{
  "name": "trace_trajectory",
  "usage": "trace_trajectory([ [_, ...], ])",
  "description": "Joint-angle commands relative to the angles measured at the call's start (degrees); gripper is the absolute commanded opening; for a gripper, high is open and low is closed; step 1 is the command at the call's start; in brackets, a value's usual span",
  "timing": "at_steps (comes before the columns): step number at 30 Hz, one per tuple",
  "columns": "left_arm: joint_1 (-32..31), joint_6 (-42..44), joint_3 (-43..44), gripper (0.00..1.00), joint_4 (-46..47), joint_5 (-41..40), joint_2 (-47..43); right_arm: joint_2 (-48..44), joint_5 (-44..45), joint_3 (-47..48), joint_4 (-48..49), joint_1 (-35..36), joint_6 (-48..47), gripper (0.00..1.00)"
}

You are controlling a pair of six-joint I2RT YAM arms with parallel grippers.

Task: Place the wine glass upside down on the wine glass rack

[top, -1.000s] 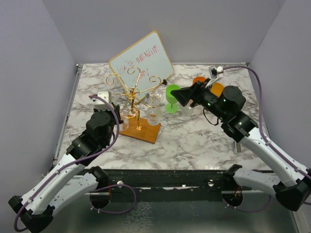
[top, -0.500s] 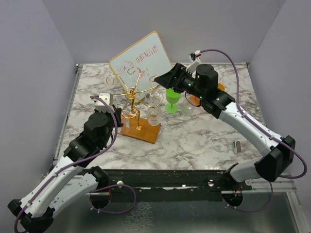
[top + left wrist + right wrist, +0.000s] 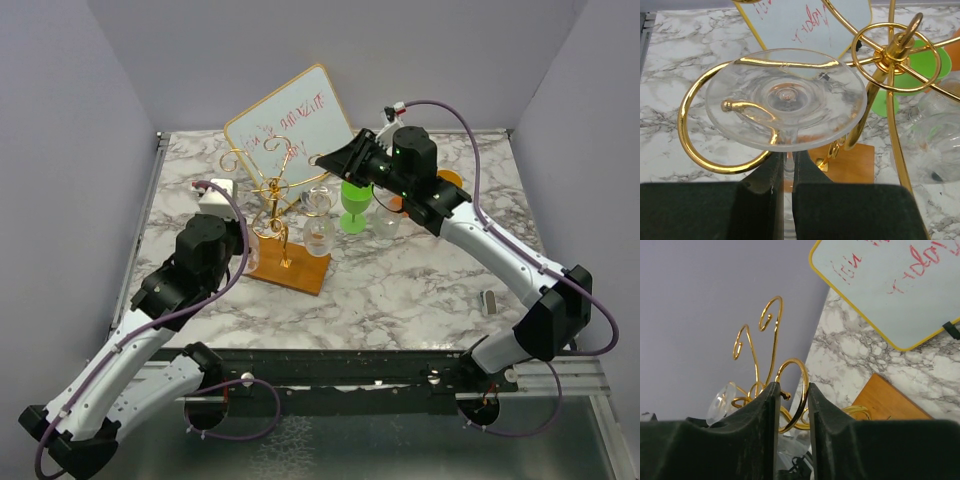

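The wine glass rack point(image 3: 281, 196) is a gold wire stand on a wooden base point(image 3: 302, 272), left of the table's middle. My left gripper point(image 3: 785, 158) is shut on the stem of a clear wine glass point(image 3: 807, 102) held upside down. Its round foot lies on top of a gold spiral arm point(image 3: 689, 127), and the stem runs down through the curl. From above, the left gripper point(image 3: 244, 254) is at the rack's left side. My right gripper point(image 3: 322, 160) reaches the rack's upper right. Its fingers point(image 3: 791, 388) are still closing around a gold curl point(image 3: 803, 374).
One clear glass hangs bowl down on the rack's right side. A green glass point(image 3: 354, 205), a clear glass point(image 3: 385, 226) and an orange one point(image 3: 446, 180) stand to the right. A tilted whiteboard point(image 3: 290, 125) stands behind the rack.
My right arm swung left from the coloured glasses to the rack's upper right, and its jaws narrowed around a gold curl. The left gripper shifted slightly, still holding the glass.
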Motion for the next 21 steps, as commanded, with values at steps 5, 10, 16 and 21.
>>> trace_trajectory([
  [5, 4.55, -0.91, 2.7, 0.0, -2.02, 2.6, 0.06, 1.17, 0.28, -1.14, 1.18, -1.16, 1.3, 0.09],
  [10, 4.78, -1.07, 0.93, 0.0, -0.81, 2.72, -3.14, 0.11, -0.26, -2.47, 2.43, -1.16, 0.88, 0.01],
  [16, 4.82, -1.31, -4.68, 0.0, 4.42, 2.42, -9.44, -0.92, -0.32, -3.89, 2.44, -1.16, 0.61, 0.01],
  [21, 4.8, -0.9, -7.32, 0.0, 6.03, 0.56, -12.56, -1.51, -0.33, -4.49, 2.51, -1.16, 0.59, 0.01],
])
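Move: Right at the right hand's partly open fingertips is the rack's far-right hook loop, about 1 cm to its left; the rack's hub lies some 10 cm left and 5 cm back of that hand, the glass already hung about 7 cm back and 8 cm below. The left hand holds the upside-down wine glass by its stem; its hook loop curls about 3 cm ahead and 3 cm left, the hub 6 cm right and 7 cm ahead, the hung glass 16 cm right, 2 cm ahead, 6 cm lower. Closing from about a third open to nearly shut, the right fingers pinch the rack's far-right hook and keep it, rolling slightly and easing back and left by about 1 cm. The left hand, still gripping the stem with the foot over its hook, nudges forward-left, then draws back some 2.5 cm while rolling its left side down a few degrees. ##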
